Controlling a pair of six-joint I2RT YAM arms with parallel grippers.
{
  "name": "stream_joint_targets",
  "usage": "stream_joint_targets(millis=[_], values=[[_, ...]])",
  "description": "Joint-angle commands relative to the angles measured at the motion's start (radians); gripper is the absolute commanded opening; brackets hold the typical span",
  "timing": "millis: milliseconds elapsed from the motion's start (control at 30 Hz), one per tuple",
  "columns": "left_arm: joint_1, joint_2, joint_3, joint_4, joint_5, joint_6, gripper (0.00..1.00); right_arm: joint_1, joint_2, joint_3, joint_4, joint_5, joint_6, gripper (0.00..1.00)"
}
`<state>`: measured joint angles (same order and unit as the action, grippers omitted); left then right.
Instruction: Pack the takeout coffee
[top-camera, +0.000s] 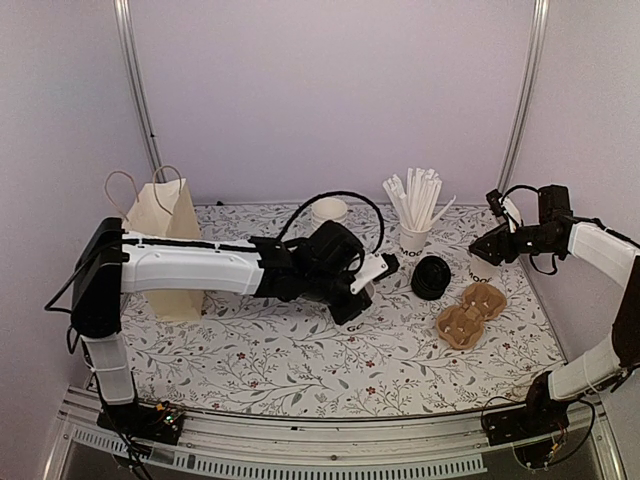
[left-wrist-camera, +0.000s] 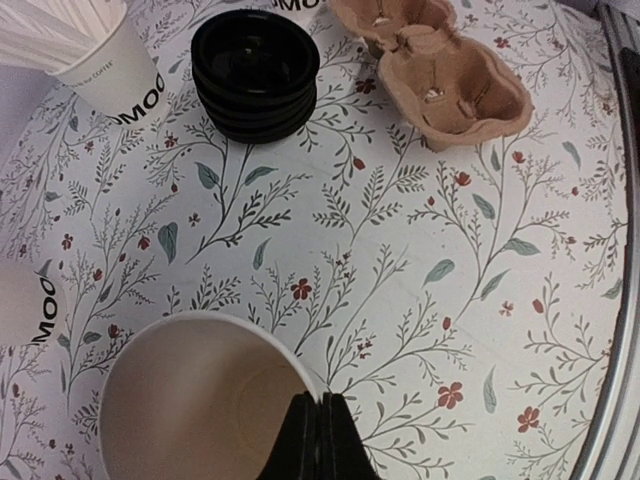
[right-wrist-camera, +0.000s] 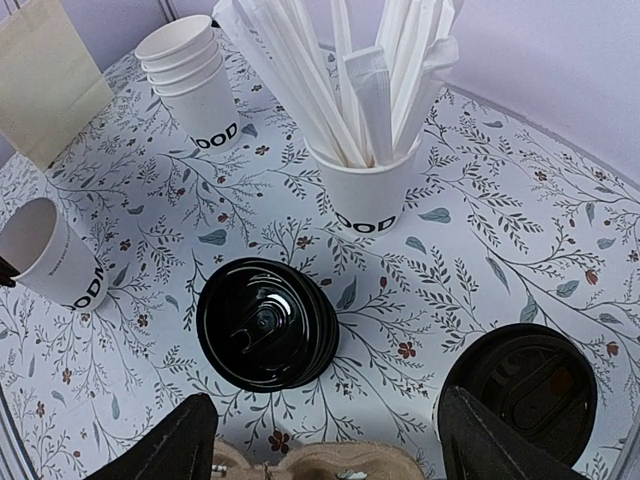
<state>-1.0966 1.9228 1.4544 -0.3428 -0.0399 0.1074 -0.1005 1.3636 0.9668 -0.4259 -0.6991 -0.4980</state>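
My left gripper (left-wrist-camera: 322, 402) is shut on the rim of an open white paper cup (left-wrist-camera: 190, 400) with no lid, and that cup (right-wrist-camera: 55, 255) stands on the floral table mat. A white cup topped with a black lid (right-wrist-camera: 535, 390) sits at the right, showing as the lidded cup (top-camera: 483, 270) under my right arm. My right gripper (right-wrist-camera: 325, 405) hangs open above the mat with nothing between its fingers. Its right finger is in front of the lidded cup. A stack of black lids (right-wrist-camera: 265, 325) lies just ahead of it, the lid stack (top-camera: 432, 277) near mid-table.
A brown pulp cup carrier (top-camera: 470, 312) lies at the front right. A cup of white straws (top-camera: 415, 232) and a stack of empty cups (right-wrist-camera: 195, 75) stand at the back. The cream paper bag (top-camera: 165, 225) stands at the left behind my left arm.
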Motion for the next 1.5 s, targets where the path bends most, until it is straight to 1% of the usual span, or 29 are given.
stream_joint_targets(millis=[0, 133, 200, 367, 467, 567, 600, 733, 933, 1033, 1133, 1233, 1333, 1467], values=[[-0.011, -0.053, -0.036, 0.110, 0.026, -0.043, 0.00, -0.004, 0.018, -0.010, -0.009, -0.022, -0.011, 0.79], [-0.011, -0.069, -0.063, 0.149, 0.032, -0.056, 0.00, -0.004, 0.021, -0.010, -0.011, -0.023, -0.011, 0.79], [-0.012, -0.073, -0.077, 0.169, 0.061, -0.060, 0.01, -0.004, 0.025, -0.010, -0.012, -0.026, -0.014, 0.79], [-0.012, -0.066, -0.095, 0.195, 0.082, -0.076, 0.07, -0.004, 0.036, -0.008, -0.017, -0.031, -0.016, 0.79], [-0.011, -0.061, -0.096, 0.195, 0.098, -0.075, 0.12, -0.004, 0.038, -0.005, -0.022, -0.040, -0.017, 0.79], [-0.011, -0.058, -0.092, 0.191, 0.118, -0.077, 0.21, -0.001, 0.030, -0.006, -0.026, -0.064, -0.019, 0.79], [-0.011, -0.058, -0.085, 0.180, 0.121, -0.077, 0.24, 0.003, 0.025, -0.004, -0.032, -0.069, -0.025, 0.77], [-0.012, -0.076, -0.042, 0.133, 0.146, -0.053, 0.30, 0.035, 0.003, 0.000, -0.053, -0.060, -0.053, 0.74], [-0.012, -0.076, 0.001, 0.097, 0.196, -0.019, 0.32, 0.092, 0.012, 0.011, -0.061, 0.011, -0.078, 0.69], [-0.011, -0.062, -0.003, 0.091, 0.200, -0.019, 0.32, 0.094, 0.038, 0.020, -0.069, 0.034, -0.076, 0.66], [-0.011, -0.064, -0.018, 0.101, 0.194, -0.027, 0.32, 0.133, 0.052, 0.025, -0.060, 0.081, -0.074, 0.64], [-0.011, -0.083, -0.030, 0.126, 0.183, -0.025, 0.32, 0.149, 0.073, 0.040, -0.052, 0.135, -0.068, 0.61], [-0.012, -0.098, -0.025, 0.137, 0.169, -0.026, 0.33, 0.184, 0.112, 0.062, -0.053, 0.203, -0.066, 0.55], [-0.008, -0.118, -0.032, 0.162, 0.088, -0.038, 0.35, 0.239, 0.157, 0.074, -0.041, 0.308, -0.064, 0.52]])
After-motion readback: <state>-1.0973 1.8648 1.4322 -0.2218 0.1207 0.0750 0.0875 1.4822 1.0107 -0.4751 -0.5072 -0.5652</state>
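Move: Almost straight beneath the left hand, about 10 cm down, is the table spot for the paper cup it holds by the back rim; the cup stack stands some 31 cm ahead and 9 to the left. From the right hand, the black lids lie about 5 cm ahead, 9 left and 13 down; the straw cup is 21 ahead and 12 left, the lidded cup 8 ahead and 5 right, the carrier tray 5 back and 2 left. Opening about a third, the left fingers let go of the paper cup's rim; the hand eases up about 4 cm, drifting slightly back and right, its fingertips tilting some 10 degrees towards level. The right hand sinks slightly, slides left about 4 cm towards the black lids, then descends to some 4 cm below its start, its fingers narrowing from wide to about half open without touching the lids. ##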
